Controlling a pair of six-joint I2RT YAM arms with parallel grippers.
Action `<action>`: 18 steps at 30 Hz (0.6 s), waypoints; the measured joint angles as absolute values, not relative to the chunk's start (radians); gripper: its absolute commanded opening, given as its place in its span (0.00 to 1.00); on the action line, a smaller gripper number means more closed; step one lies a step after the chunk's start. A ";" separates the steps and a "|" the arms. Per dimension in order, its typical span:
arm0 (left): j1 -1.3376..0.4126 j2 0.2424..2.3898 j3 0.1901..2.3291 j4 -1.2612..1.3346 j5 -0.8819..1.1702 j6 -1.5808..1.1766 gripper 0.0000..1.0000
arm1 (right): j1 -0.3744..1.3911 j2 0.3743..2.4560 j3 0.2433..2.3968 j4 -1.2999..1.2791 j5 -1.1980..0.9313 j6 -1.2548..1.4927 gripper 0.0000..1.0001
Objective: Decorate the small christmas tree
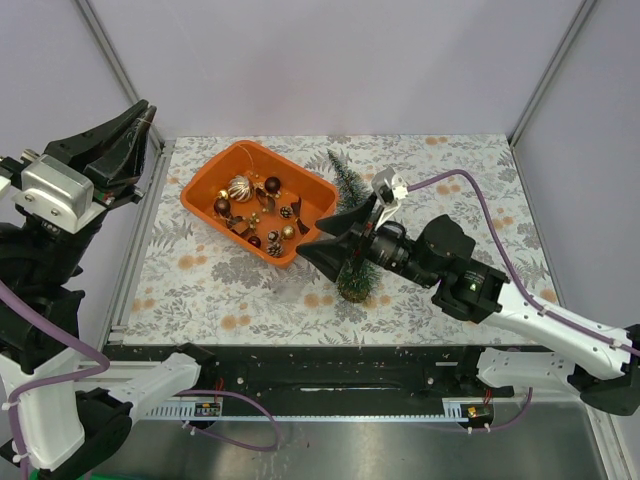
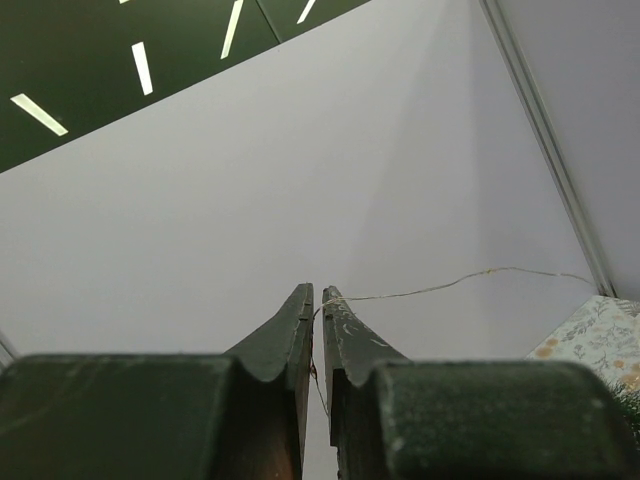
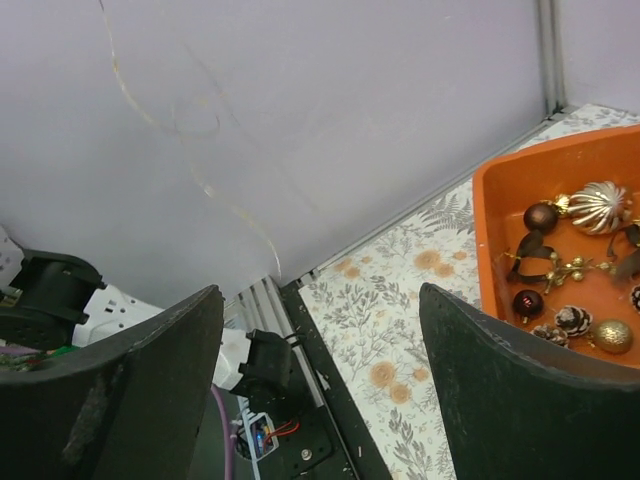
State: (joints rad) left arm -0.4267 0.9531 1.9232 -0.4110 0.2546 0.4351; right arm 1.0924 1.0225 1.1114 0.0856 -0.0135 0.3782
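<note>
The small christmas tree (image 1: 347,190) lies on its side on the floral table, just right of the orange tray (image 1: 205,185). My right gripper (image 1: 325,245) hangs above the tree, pointing left. In the right wrist view its jaws (image 3: 320,300) stand wide open with nothing between them. My left gripper (image 1: 147,110) is raised at the table's far left corner. It is shut on a thin wire string (image 2: 450,284) that runs off to the right. The same wire (image 3: 190,170) curls across the wall in the right wrist view.
The tray holds several ornaments: a striped gold ball (image 1: 240,187), dark red balls (image 1: 272,184), pinecones (image 1: 274,249) and a small gold ball (image 3: 612,335). Metal frame posts (image 1: 115,60) and grey walls close in the table. The black base rail (image 1: 330,365) runs along the near edge.
</note>
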 measured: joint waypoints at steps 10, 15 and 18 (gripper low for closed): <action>-0.427 0.952 1.919 -0.412 0.255 0.434 0.13 | 1.139 1.080 1.151 0.069 -0.123 0.383 0.90; -0.427 0.950 1.908 -0.414 0.255 0.435 0.13 | 1.186 1.126 1.180 0.054 -0.156 0.381 0.91; -0.427 0.949 1.901 -0.418 0.255 0.435 0.13 | 1.215 1.151 1.193 0.047 -0.161 0.376 0.91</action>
State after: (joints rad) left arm -0.4267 0.9493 1.9015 -0.4175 0.2550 0.4347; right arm 1.2152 1.1511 1.1931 0.0467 -0.1608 0.3756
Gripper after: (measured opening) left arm 0.128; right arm 0.911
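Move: The thin gold garland hangs from the left gripper's nearly shut fingers; its dangling stretch is roughly 20 cm to the right hand's left, about 3 cm back and near its height, so some 20 cm below the left hand and about 3 cm to its right. From the right hand, the little tree's middle is about 14 cm ahead, 9 cm right and 17 cm lower, while the orange box is some 38 cm ahead, 15 cm left and 35 cm below. The right hand, empty and wide open, swings back and to the left over the near side of the table, about 5 cm each way and sinking a little, drawing away from the tree and box towards the hanging garland while it turns some 15 degrees counter-clockwise so that the fingers point more squarely left. The left hand stays high up and keeps the garland pinched, easing down only about a centimetre near the end, and the right fingers don't yet close on anything. ##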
